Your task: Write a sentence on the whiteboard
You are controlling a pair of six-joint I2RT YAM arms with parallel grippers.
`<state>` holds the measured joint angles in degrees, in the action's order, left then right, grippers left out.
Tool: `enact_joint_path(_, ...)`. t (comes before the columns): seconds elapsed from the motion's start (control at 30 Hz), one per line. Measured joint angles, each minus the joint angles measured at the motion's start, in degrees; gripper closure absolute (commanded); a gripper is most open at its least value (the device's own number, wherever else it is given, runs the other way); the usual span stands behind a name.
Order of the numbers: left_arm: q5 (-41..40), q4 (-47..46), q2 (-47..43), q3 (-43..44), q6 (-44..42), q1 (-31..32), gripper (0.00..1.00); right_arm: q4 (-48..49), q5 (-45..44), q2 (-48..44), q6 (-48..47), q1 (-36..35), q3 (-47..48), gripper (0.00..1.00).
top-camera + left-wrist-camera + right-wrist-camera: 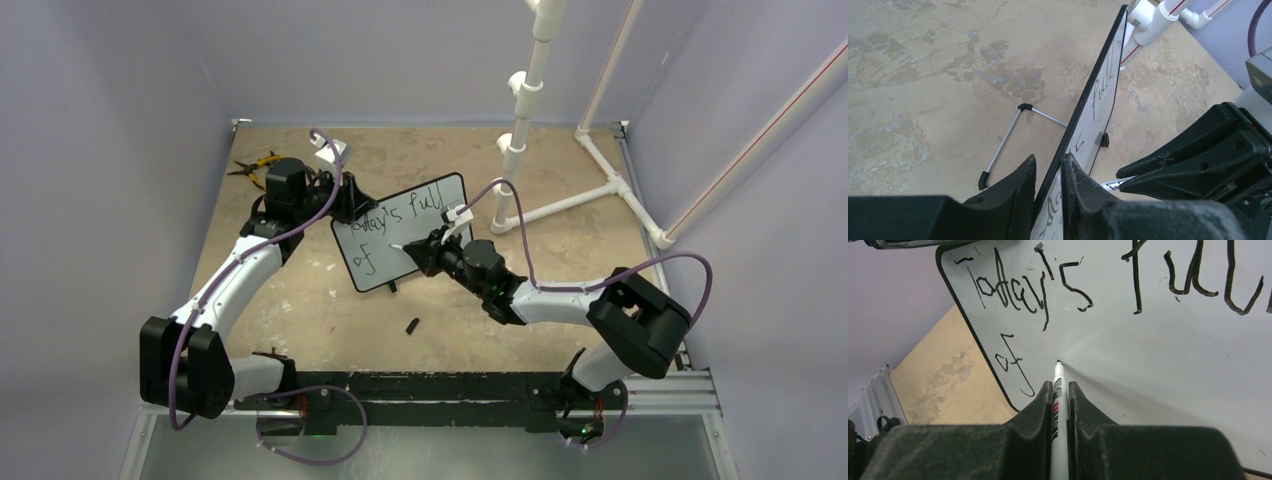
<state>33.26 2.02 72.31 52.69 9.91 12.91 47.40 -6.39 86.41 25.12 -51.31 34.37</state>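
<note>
The whiteboard (428,228) stands tilted in mid-table, white with a thin black frame. My left gripper (345,205) is shut on its upper left edge; in the left wrist view the frame (1083,100) runs between the fingers (1018,187). The sentence (1048,285) reads "Today's full" with "of" beneath. My right gripper (1060,390) is shut on a white marker (1058,405), whose black tip touches the board just right of "of". From above, the right gripper (425,245) sits at the board's middle.
A black marker cap (412,325) lies on the table in front of the board. Yellow-handled pliers (255,165) lie at the back left. A white pipe frame (590,170) stands at the back right. The board's wire stand (1003,142) rests behind it.
</note>
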Motion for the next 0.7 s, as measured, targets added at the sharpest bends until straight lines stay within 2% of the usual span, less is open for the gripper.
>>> enact_joint_path(0.7, 0.00, 0.00, 0.00, 0.00, 0.00, 0.00, 0.78, -3.26, 2.97, 2.21, 3.41, 0.00, -3.10, 1.00)
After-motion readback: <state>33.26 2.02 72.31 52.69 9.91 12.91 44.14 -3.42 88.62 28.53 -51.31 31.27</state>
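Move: My right hand holds the marker with its tip at a bare spot on the whiteboard, about 3 cm ahead and 3 cm left of the fingers at their height. "of" sits 9 cm left, level fore and aft, 1 cm lower; "Today's" is 4 cm ahead, 7 cm left and 7 cm up. The lower rim passes 1 cm ahead, 3 cm left, 7 cm down. From my left hand, that spot lies 2 cm back, 5 cm right, 10 cm below. I draw the marker down the board with my right hand, starting slowly and then quickening, some 5 cm down and about 2 cm back with the board's lean, towards the lower rim. My grip stays shut on the marker, its tip rubbing the surface, and the wrist tips down some 10 degrees. My left hand keeps hold of the upper rim without moving. ##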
